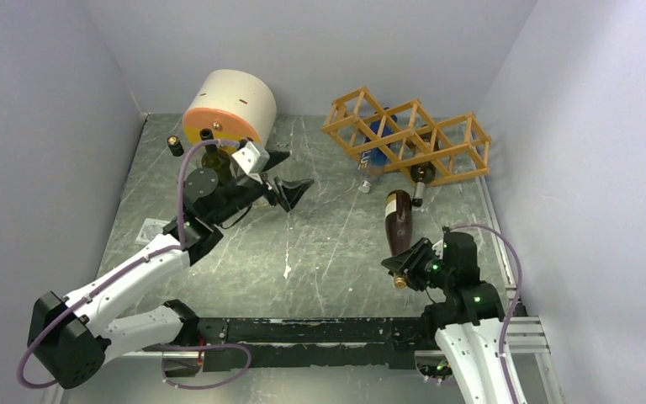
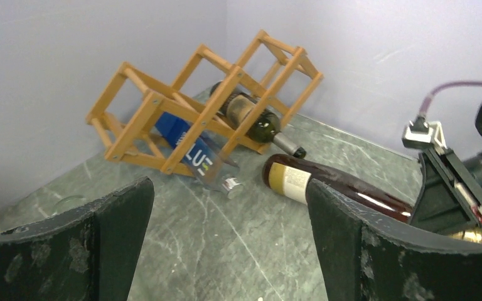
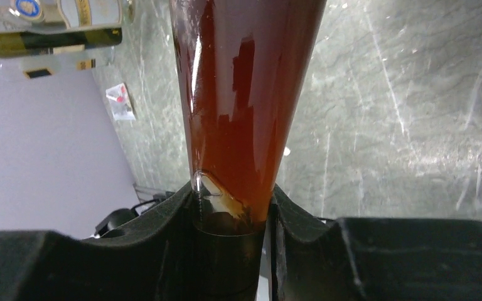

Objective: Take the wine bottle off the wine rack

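The orange-tan wooden wine rack (image 1: pixel 408 135) stands at the back right and also shows in the left wrist view (image 2: pixel 207 94). A brown wine bottle (image 1: pixel 399 220) with a cream label is held in front of the rack, outside its cells, with its base toward the rack (image 2: pixel 326 185). My right gripper (image 1: pixel 405 268) is shut on its neck, and the amber glass fills the right wrist view (image 3: pixel 245 94) above the gripper (image 3: pixel 232 219). My left gripper (image 1: pixel 290 181) is open and empty at mid table, facing the rack (image 2: pixel 228 188).
A blue-labelled bottle (image 1: pixel 378 143) and a dark green bottle (image 1: pixel 421 172) lie in the rack's cells. A cream and orange cylinder (image 1: pixel 227 105) stands at the back left, with three bottles (image 1: pixel 213 151) beside it. A small packet (image 1: pixel 153 227) lies at the left. Grey walls stand on three sides.
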You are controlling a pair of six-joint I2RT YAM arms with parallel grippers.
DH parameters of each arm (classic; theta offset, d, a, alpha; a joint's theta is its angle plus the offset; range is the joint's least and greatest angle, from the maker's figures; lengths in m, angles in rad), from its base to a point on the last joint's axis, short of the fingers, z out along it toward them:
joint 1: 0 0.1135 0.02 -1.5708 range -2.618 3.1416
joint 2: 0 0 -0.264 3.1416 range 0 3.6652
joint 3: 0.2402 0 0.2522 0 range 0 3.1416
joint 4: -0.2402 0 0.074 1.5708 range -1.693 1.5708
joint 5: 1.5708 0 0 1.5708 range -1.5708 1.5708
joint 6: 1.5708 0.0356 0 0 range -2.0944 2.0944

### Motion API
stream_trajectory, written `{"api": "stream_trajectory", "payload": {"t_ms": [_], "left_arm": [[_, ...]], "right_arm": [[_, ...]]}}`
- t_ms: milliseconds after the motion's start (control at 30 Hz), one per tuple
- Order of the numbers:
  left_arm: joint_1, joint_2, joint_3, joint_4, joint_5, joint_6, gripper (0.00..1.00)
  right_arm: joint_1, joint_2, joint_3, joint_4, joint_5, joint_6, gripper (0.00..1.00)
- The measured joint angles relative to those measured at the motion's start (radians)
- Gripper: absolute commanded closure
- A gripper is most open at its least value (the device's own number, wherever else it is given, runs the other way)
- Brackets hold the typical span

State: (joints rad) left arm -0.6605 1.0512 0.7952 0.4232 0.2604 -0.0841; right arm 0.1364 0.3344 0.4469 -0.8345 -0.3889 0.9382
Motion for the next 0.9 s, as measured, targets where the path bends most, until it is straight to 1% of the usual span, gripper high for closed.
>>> {"api": "stream_trajectory", "payload": {"t_ms": [200, 333, 467, 667, 900], "left_arm": [[-0.077, 0.015, -0.015, 0.024, 0.077, 0.069, 0.05], [-0.185, 0.015, -0.045, 0.028, 0.105, 0.191, 0.02], [-0.309, 0.016, -0.082, -0.002, 0.108, 0.365, 0.01], [-0.428, 0.065, -0.092, -0.042, 0.061, 0.543, 0.0], [-0.537, 0.178, -0.092, -0.081, -0.051, 0.663, 0.0]], "right_arm": [[0.0, 0.065, 0.132, -0.098, -0.051, -0.101, 1.0], [-0.002, 0.178, 0.235, -0.16, -0.119, -0.214, 1.0], [-0.002, 0.257, 0.305, -0.224, -0.193, -0.321, 1.0], [-0.002, 0.34, 0.325, -0.263, -0.299, -0.428, 1.0], [-0.002, 0.381, 0.323, -0.279, -0.357, -0.476, 1.0]]}}
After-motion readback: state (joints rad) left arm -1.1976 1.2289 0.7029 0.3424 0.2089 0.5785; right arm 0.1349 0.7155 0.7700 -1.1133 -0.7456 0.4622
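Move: The brown wine bottle hangs by its neck in the right fingers, its middle roughly 10 cm ahead of that hand and about 2 cm above it. From the open left gripper, that middle lies some 25 cm right, 3 cm back and 20 cm below. The left gripper is about 13 cm ahead, 26 left and 22 above the right hand. The dark rack bottle lies 25 cm ahead and 6 right of the right hand, the blue-labelled bottle 28 ahead and 8 left, both about 6 cm lower. The brown bottle is raised about 5 cm and its base swung towards the left gripper as the right hand, keeping its neck grip, draws back a little and left, turning some 30 degrees counter-clockwise. Meanwhile the left hand comes back, down and right, over 10 cm each way, turning clockwise and rolling its left side up, fingers still wide open. ##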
